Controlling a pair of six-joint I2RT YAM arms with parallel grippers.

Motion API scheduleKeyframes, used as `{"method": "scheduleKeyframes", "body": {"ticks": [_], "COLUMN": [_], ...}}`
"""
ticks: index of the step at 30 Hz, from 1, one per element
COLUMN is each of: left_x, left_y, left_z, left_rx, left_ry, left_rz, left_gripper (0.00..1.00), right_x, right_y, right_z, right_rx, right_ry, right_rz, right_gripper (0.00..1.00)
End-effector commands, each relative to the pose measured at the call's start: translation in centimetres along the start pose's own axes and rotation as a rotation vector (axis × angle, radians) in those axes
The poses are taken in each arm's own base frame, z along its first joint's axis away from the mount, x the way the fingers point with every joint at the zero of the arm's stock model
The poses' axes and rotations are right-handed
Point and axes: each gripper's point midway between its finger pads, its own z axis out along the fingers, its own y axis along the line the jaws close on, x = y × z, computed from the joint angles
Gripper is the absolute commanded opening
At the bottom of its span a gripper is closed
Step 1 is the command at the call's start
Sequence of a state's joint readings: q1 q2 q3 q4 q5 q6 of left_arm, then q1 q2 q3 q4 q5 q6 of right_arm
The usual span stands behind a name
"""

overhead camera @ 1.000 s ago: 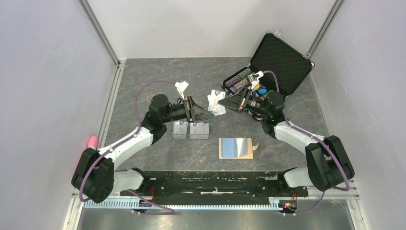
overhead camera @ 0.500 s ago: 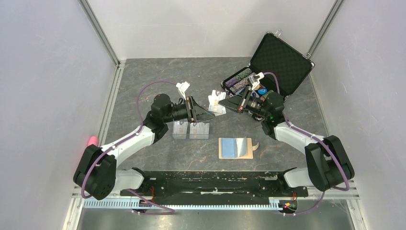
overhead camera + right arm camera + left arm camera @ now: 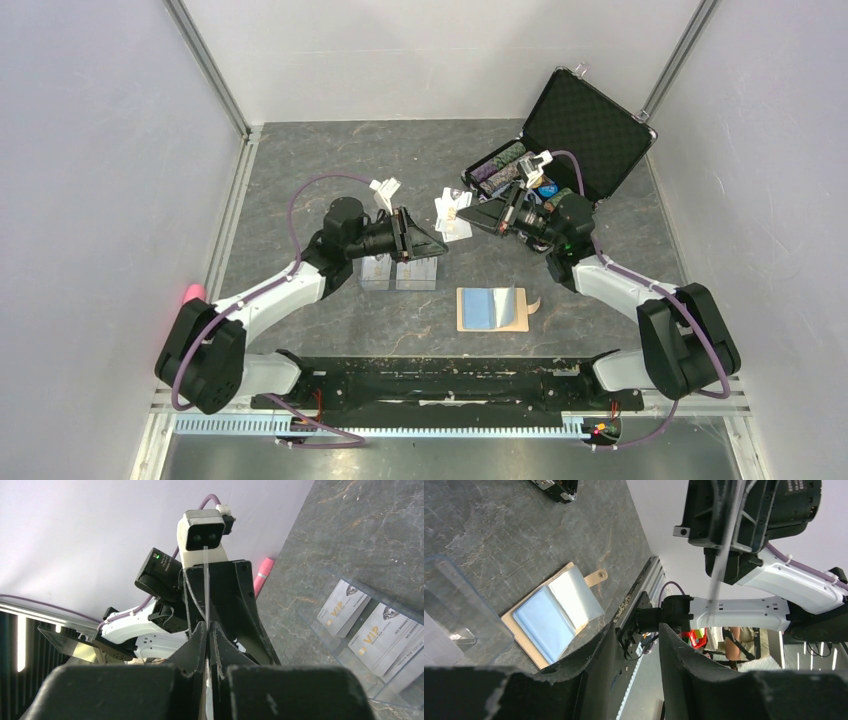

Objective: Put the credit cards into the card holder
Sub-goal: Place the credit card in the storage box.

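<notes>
My right gripper (image 3: 472, 215) is shut on a few pale credit cards (image 3: 452, 213), held up off the table; they show edge-on (image 3: 206, 585) between the pinched fingers (image 3: 207, 626). My left gripper (image 3: 436, 243) hovers just left of and below those cards, open, with nothing between its fingers (image 3: 636, 630); the cards appear as a thin line (image 3: 723, 540) ahead of it. More credit cards (image 3: 345, 611) (image 3: 384, 637) lie in two stacks in a clear tray (image 3: 398, 271). The tan card holder (image 3: 492, 308) lies open on the table, blue lining up (image 3: 549, 625).
An open black poker-chip case (image 3: 580, 125) stands at the back right, right behind the right arm. A pink object (image 3: 192, 293) lies by the left wall. Grey walls close in the table on three sides.
My left arm has come down a little, its jaws still open. The right gripper and its cards have barely moved.
</notes>
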State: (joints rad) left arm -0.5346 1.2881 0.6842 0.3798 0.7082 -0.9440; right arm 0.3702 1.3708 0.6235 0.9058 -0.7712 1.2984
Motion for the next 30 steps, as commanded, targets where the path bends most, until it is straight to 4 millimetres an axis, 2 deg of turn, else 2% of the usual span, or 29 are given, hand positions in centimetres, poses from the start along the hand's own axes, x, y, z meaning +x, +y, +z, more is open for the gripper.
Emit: {"method": "scheduleKeyframes", "body": {"ticks": [1,8,14,18,23,30], "left_x": [-1.1,-2.2,-2.0,-1.9,-1.3,-0.8], "left_y": [-0.7,-4.6,-7.1,-7.4,-6.6,-7.0], "left_z": [-0.2,-0.3,-0.9,-1.6,-2.4,-2.9], "left_rx": [0.005,0.189,0.293,0.275,0.207,0.245], "left_ry": [-0.043,-0.090,-0.065,-0.077,-0.087,-0.097], "left_rz": [0.079,0.103,0.117,0.122,0.132,0.119], "left_gripper": [0.45,0.46,0.45,0.44,0.44,0.47], "right_x": [-0.1,0.2,-0.1,-0.6,-1.2,-1.2], "right_y": [2.8,2.4,2.4,2.6,3.0,3.1], "right_z": [-0.2,-0.3,-0.2,0.0,0.4,0.4], "right_rx": [-0.088,-0.083,-0.081,-0.087,-0.098,-0.106], "right_ry": [0.003,0.004,-0.009,-0.022,-0.037,-0.032], "right_rz": [-0.065,-0.059,-0.058,-0.060,-0.062,-0.055], "right_gripper": [0.00,0.00,0.00,0.00,0.00,0.00]}}
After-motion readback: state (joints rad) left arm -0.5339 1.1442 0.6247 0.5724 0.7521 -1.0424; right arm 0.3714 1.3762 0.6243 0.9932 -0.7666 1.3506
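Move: The cards, fanned in my right hand's shut fingers, stand about 5 cm ahead, 3 cm right and 4 cm above my empty left hand. Nearly 20 cm below that hand, the near clear box lies some 6 cm back and 4 cm left, the other clear box 9 cm left of it, and the open card holder 14 cm back and 13 cm right. From my right hand the card holder is roughly 20 cm back, 9 cm right and 24 cm below. I raise my half-open left hand about 6 cm beside the cards, then, still rising, draw it some 2.5 cm back from them, its slightly drooping fingers tilting up about 10 degrees to near level and closing on nothing. My right hand keeps its pinch on the cards and lifts them by under 2 cm. ##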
